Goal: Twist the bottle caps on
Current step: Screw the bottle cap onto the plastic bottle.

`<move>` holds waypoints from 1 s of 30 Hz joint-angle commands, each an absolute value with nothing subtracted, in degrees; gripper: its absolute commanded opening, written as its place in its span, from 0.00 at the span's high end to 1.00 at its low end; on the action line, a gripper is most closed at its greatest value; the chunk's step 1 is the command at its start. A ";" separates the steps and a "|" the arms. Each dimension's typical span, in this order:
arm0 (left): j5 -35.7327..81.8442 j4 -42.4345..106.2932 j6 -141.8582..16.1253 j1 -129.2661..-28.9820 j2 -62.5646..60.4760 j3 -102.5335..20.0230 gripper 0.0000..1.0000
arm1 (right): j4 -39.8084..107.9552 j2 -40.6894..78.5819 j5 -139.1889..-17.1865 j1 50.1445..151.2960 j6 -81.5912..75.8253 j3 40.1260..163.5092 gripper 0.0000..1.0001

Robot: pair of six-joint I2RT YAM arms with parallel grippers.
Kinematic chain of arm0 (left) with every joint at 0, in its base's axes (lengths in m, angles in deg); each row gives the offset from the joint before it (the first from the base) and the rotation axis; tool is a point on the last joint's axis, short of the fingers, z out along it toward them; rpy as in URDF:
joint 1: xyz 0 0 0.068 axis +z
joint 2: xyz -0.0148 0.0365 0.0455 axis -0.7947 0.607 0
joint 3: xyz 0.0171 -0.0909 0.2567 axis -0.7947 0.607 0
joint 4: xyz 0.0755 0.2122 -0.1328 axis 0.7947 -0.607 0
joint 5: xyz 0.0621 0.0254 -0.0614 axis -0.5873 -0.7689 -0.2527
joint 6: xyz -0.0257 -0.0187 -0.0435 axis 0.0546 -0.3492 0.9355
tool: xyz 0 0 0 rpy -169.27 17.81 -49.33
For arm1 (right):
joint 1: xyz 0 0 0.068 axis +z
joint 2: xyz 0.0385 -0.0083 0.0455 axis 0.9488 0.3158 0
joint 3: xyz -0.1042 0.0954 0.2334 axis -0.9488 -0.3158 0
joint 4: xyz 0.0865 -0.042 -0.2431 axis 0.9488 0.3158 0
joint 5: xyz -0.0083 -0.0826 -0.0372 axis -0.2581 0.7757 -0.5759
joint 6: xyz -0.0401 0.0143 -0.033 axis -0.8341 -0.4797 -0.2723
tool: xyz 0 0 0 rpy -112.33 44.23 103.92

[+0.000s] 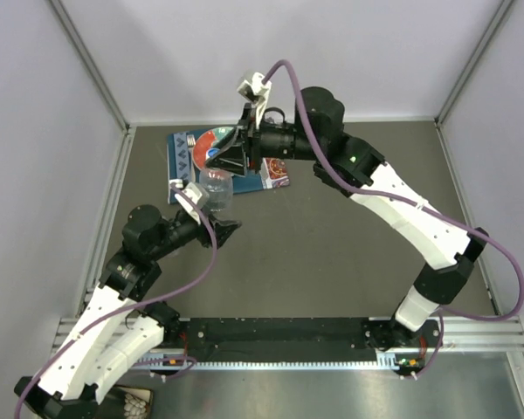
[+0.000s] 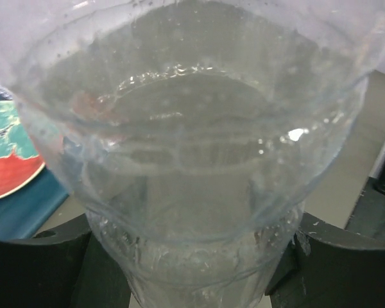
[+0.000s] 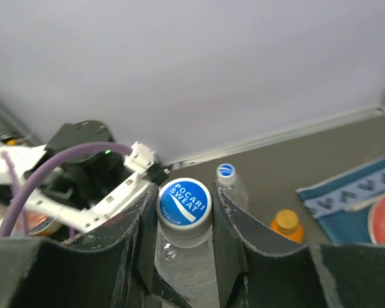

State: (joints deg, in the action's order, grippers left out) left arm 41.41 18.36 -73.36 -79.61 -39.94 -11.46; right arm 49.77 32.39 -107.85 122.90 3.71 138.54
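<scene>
A clear bottle (image 1: 217, 187) stands upright left of the middle and fills the left wrist view (image 2: 192, 147). My left gripper (image 2: 192, 256) is shut on its body, one dark finger (image 2: 38, 269) on each side. On the bottle's neck sits a blue-topped white bottle cap (image 3: 183, 204). My right gripper (image 3: 183, 215) comes from the side and is shut on that cap, its fingers (image 3: 234, 224) pressed to both sides. In the top view the cap's blue top shows at the right gripper's fingertips. A second clear bottle (image 3: 231, 183) and a squat orange bottle (image 3: 287, 226) stand behind, both capped.
A red-and-teal plate (image 1: 208, 142) lies on a blue patterned mat (image 1: 182, 157) at the back left, just behind the held bottle. The plate's edge (image 2: 6, 160) shows left in the left wrist view. White walls enclose the table on three sides.
</scene>
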 commanded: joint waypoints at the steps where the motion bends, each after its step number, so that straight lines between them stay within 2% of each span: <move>1: 32.57 25.96 -77.52 -79.34 -40.86 -14.70 1.00 | 68.53 35.15 -84.74 129.76 1.38 144.72 1.00; 2: 31.85 25.96 -77.70 -79.34 -41.03 -14.79 1.00 | 69.94 36.55 -76.34 130.82 1.81 145.70 1.00; 5: 28.70 25.96 -77.87 -79.34 -41.12 -14.79 1.00 | 73.03 38.93 -61.04 134.69 4.35 148.61 1.00; 8: 26.32 25.96 -77.17 -79.26 -41.12 -14.61 1.00 | 73.38 40.52 -51.60 136.80 8.21 149.57 1.00; 13: 25.87 25.34 -75.77 -79.08 -41.29 -14.00 1.00 | 73.73 43.59 -46.65 137.60 12.54 154.05 1.00; 14: 25.87 25.34 -75.59 -78.99 -41.12 -13.91 1.00 | 73.56 44.03 -46.38 137.60 12.45 154.85 0.94; 16: 26.40 25.34 -75.59 -78.82 -41.21 -13.82 1.00 | 73.56 44.91 -47.34 137.69 11.23 157.65 0.80; 17: 26.83 25.52 -75.33 -78.73 -41.21 -13.74 1.00 | 73.56 44.83 -48.82 137.60 9.83 158.36 0.67; 20: 27.45 25.78 -75.59 -78.64 -41.21 -13.56 1.00 | 73.56 42.81 -53.73 136.20 9.55 159.25 0.47; 25: 29.90 25.96 -75.68 -78.29 -41.29 -13.30 1.00 | 71.81 37.10 -63.67 131.72 10.52 157.85 0.32; 26: 32.61 26.05 -75.59 -78.20 -41.21 -13.12 1.00 | 70.84 34.57 -68.74 130.84 10.78 156.89 0.27; 30: 41.76 26.22 -75.50 -77.94 -41.21 -12.24 1.00 | 62.24 27.44 -88.17 124.87 10.69 148.81 0.24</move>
State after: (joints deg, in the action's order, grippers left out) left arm 32.07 20.63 -75.20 -78.51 -40.35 -11.46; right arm 69.62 37.52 -67.56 129.85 10.53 153.66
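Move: The right fingers already grip the cap, roughly at the hand point, on the mouth of the clear bottle; the bottle's middle is about 9 cm straight below. From the left hand, which holds this bottle low down, the cap is some 17 cm above and 2 cm ahead. The capped bottle stands on the table roughly 17 cm left and 3 cm ahead of the right hand and 38 below; the orange bottle is 9 cm left, 5 ahead and 41 below. With the cap pinched, the right hand swings forward about 5 cm, dipping slightly, and turns clockwise some 40 degrees to tighten the cap, while the left hand keeps its grip on the bottle, carries it about 3 cm forward and 4 cm left and turns it counter-clockwise by roughly 15 degrees. The right fingers then open wide and the hand backs off about 3 cm to its right, starting to turn back counter-clockwise, as the left hand also begins to turn back and rises a little. ##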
